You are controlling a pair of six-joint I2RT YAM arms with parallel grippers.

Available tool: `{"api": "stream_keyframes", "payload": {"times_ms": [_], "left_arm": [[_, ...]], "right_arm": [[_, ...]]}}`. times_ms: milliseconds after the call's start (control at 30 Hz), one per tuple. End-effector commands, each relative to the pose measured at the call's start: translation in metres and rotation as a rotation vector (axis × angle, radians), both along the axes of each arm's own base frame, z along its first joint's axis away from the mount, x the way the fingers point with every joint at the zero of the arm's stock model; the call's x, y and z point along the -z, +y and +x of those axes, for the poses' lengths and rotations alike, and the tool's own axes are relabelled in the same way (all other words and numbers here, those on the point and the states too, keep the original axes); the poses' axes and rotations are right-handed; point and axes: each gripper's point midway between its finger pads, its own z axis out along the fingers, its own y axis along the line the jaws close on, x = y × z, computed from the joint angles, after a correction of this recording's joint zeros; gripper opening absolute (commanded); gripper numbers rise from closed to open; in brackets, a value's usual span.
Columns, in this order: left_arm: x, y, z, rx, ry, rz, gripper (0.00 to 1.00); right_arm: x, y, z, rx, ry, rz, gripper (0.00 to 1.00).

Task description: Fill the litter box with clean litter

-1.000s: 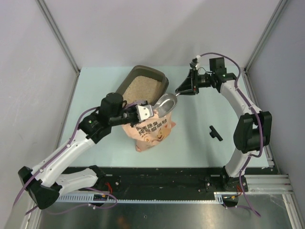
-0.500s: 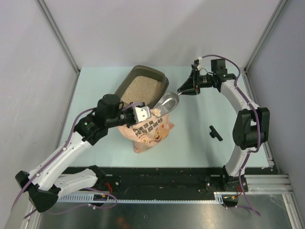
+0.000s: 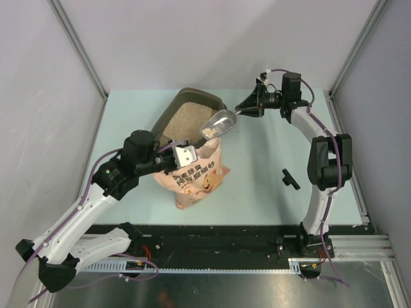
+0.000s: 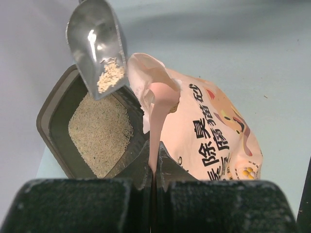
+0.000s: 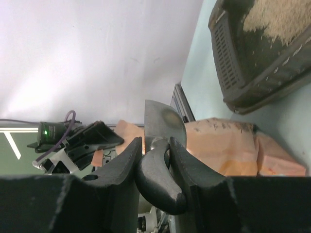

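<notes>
The dark grey-brown litter box [image 3: 221, 102] stands at the back of the table with pale beige clean litter [image 3: 185, 120] spread in it. My left gripper [image 3: 190, 153] is shut on the top edge of the pink litter bag [image 3: 200, 176], holding its mouth up; the left wrist view shows the fold [image 4: 156, 121] pinched between the fingers [image 4: 170, 167]. My right gripper [image 3: 243, 108] is shut on the silver-grey handle [image 5: 158, 179] of the metal scoop [image 3: 219, 120]. The scoop [image 4: 95, 43] hangs over the box's near rim [image 4: 129, 97] with a little litter [image 4: 110, 75] in it.
A small black part [image 3: 290, 179] lies on the table at the right. Grey enclosure walls stand on the left, back and right. The black rail with the arm bases [image 3: 218, 240] runs along the near edge.
The right arm has carried the scoop toward the back, from over the bag's mouth to the litter box rim. The left gripper and bag have shifted slightly left.
</notes>
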Motion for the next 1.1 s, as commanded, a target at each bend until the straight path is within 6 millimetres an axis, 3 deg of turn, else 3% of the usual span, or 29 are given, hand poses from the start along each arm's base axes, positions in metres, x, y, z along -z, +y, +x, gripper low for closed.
{"api": "stream_keyframes", "payload": {"times_ms": [0, 133, 167, 200, 267, 300, 367, 400, 467, 600, 633, 700, 733, 767, 833, 967, 1067], "left_arm": [[-0.041, 0.000, 0.003, 0.000, -0.123, -0.083, 0.00], [-0.040, 0.000, 0.000, -0.003, -0.088, -0.094, 0.00], [-0.038, 0.000, -0.001, -0.002, -0.079, -0.092, 0.00], [-0.036, 0.000, -0.001, -0.006, -0.070, -0.093, 0.00], [-0.030, 0.001, -0.003, -0.009, -0.055, -0.086, 0.00], [-0.028, 0.002, -0.003, -0.010, -0.051, -0.084, 0.00], [-0.025, 0.003, -0.005, -0.010, -0.040, -0.082, 0.00], [-0.023, 0.003, -0.005, -0.013, -0.036, -0.082, 0.00], [-0.024, 0.003, -0.003, -0.015, -0.036, -0.080, 0.00], [-0.024, 0.000, -0.003, 0.004, -0.038, -0.074, 0.00], [-0.023, -0.002, -0.004, 0.016, -0.036, -0.075, 0.00], [-0.021, -0.004, -0.005, 0.030, -0.032, -0.073, 0.00], [-0.020, -0.005, -0.006, 0.037, -0.025, -0.074, 0.00], [-0.020, -0.008, -0.009, 0.053, -0.020, -0.079, 0.00], [-0.019, -0.010, -0.010, 0.064, -0.007, -0.086, 0.00], [-0.019, -0.019, -0.016, 0.119, 0.017, -0.102, 0.00], [-0.021, -0.025, -0.018, 0.152, 0.013, -0.100, 0.00]], "right_arm": [[-0.017, 0.009, 0.034, 0.010, -0.083, 0.052, 0.00], [-0.012, 0.020, 0.071, 0.038, -0.164, 0.038, 0.00], [-0.024, 0.023, 0.083, 0.044, -0.269, 0.030, 0.00], [-0.007, 0.025, 0.102, 0.084, -0.254, -0.001, 0.00], [0.003, 0.030, 0.124, 0.120, -0.374, -0.065, 0.00], [0.002, 0.031, 0.146, 0.181, -0.406, -0.104, 0.00], [-0.001, 0.033, 0.165, 0.232, -0.538, -0.164, 0.00], [-0.002, 0.045, 0.166, 0.225, -0.580, -0.182, 0.00], [0.000, 0.049, 0.173, 0.265, -0.628, -0.247, 0.00], [-0.007, 0.073, 0.170, 0.260, -0.929, -0.427, 0.00], [-0.014, 0.074, 0.162, 0.264, -0.980, -0.465, 0.00], [-0.027, 0.070, 0.169, 0.343, -1.129, -0.554, 0.00], [-0.011, 0.077, 0.163, 0.334, -1.142, -0.593, 0.00], [-0.040, 0.076, 0.161, 0.388, -1.229, -0.596, 0.00], [-0.050, 0.079, 0.159, 0.410, -1.286, -0.630, 0.00], [-0.081, 0.064, 0.153, 0.488, -1.305, -0.655, 0.00], [-0.089, 0.047, 0.146, 0.500, -1.275, -0.655, 0.00]]}}
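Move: Ahead and to the left of the right hand, which already holds the loaded scoop by its handle, lies the litter box, its middle about 21 cm forward, 22 cm left and 20 cm lower. The scoop's blade sits some 11 cm left of this hand, 2 cm back and 3 cm lower; the litter bag is 18 cm left, 15 cm back and 17 cm below. From the left hand, the box is about 38 cm forward, 2 cm left and 22 cm down. Sweeping the scoop forward some 17 cm from beyond the bag to over the litter box, the right hand then bears left by about 10 cm in all, easing back 3 cm as it dips and rises again. On the way the wrist rolls roughly 75 degrees, forward side up and tips a little down, swinging the fingers from leftward to forward-left, the grip on the handle kept. ##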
